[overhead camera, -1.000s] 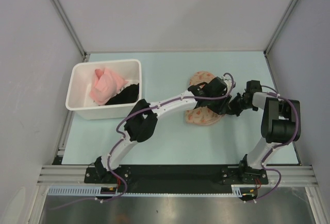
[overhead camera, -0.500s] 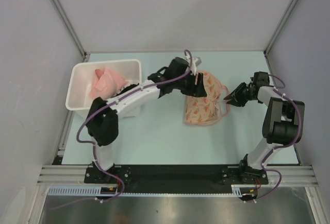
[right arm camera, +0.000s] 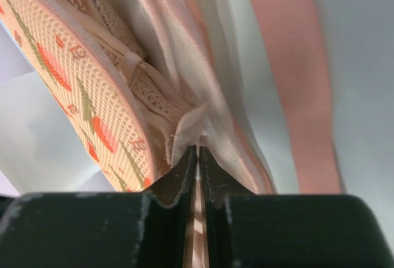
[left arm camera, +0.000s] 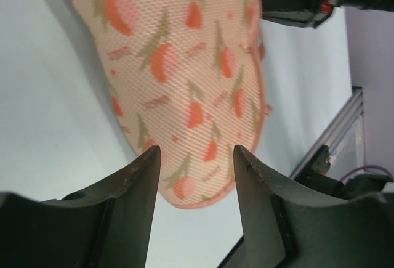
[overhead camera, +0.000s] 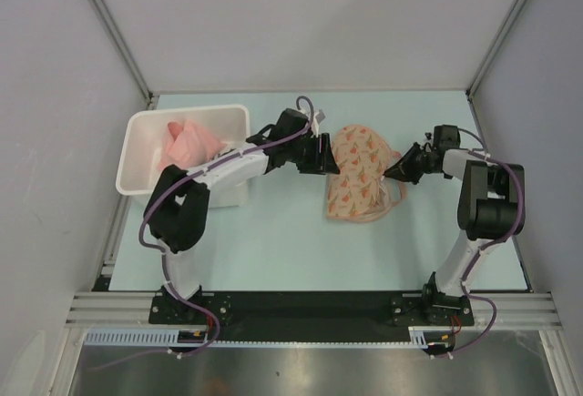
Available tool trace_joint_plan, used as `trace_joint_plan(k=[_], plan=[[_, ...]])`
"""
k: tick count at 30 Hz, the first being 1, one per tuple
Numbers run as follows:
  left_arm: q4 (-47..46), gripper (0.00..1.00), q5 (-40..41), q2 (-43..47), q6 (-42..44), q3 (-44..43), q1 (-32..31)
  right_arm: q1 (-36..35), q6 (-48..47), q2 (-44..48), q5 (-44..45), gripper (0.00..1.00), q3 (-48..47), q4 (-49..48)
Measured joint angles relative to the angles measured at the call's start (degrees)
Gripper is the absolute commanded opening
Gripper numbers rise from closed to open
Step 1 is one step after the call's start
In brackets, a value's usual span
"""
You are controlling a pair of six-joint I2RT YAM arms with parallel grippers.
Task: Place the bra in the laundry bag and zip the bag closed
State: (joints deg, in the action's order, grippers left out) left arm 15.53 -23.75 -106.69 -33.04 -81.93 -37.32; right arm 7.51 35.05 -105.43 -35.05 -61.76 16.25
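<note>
The laundry bag (overhead camera: 362, 176), peach with an orange print, lies on the pale table between both arms. In the left wrist view its printed top (left arm camera: 184, 64) fills the middle of the frame. My left gripper (overhead camera: 328, 161) hovers at the bag's left edge, open (left arm camera: 197, 151), with nothing between its fingers. My right gripper (overhead camera: 395, 173) is at the bag's right rim, shut (right arm camera: 198, 150) on a fold of the white lining. The bra shows only as a beige lace edge (right arm camera: 151, 92) inside the bag's gap, under the printed top (right arm camera: 68, 77).
A white plastic bin (overhead camera: 146, 155) stands at the left with a pink cloth (overhead camera: 187, 146) and a black garment (overhead camera: 226, 156) in it. My left arm reaches across just in front of the bin. Grey walls close in on three sides.
My left gripper has drawn back from over the bag to its left edge. My right gripper opened briefly and has shut again on the rim. The bag now lies flatter.
</note>
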Motion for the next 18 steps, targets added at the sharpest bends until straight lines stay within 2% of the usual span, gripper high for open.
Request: trace_joint_plan(k=[13, 18], plan=[[0.2, 0.58, 2.5, -10.6, -0.5, 0.1, 0.8, -5.9, 8.8, -8.0, -2.5, 0.09, -0.7, -11.0], [-0.3, 0.58, 2.4, -9.9, -0.4, 0.2, 0.8, -4.6, 9.0, -7.7, -2.9, 0.17, -1.1, -9.5]])
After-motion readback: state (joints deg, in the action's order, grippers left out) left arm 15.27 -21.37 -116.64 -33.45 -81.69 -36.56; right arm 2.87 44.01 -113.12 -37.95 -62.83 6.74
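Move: From the open left gripper the laundry bag's middle lies about 10 cm to the right and 3 cm ahead, some 12 cm below; the bag's left edge is almost straight under the fingers. From the right gripper, shut at the bag's open right side, the bag's middle is roughly 7 cm left, 2 cm ahead and slightly lower. The bra is about 4 cm to its left, level with it, and the pink strap some 3 cm right, also level. Push the closed right fingertips about 4 cm left, a little forward and down, between the bag's panels against the bra's edge, keeping them shut. Meanwhile bring the left gripper almost straight down some 9 cm to the bag's left edge, tilting about 10 degrees, fingers still apart, and stop there without closing. ##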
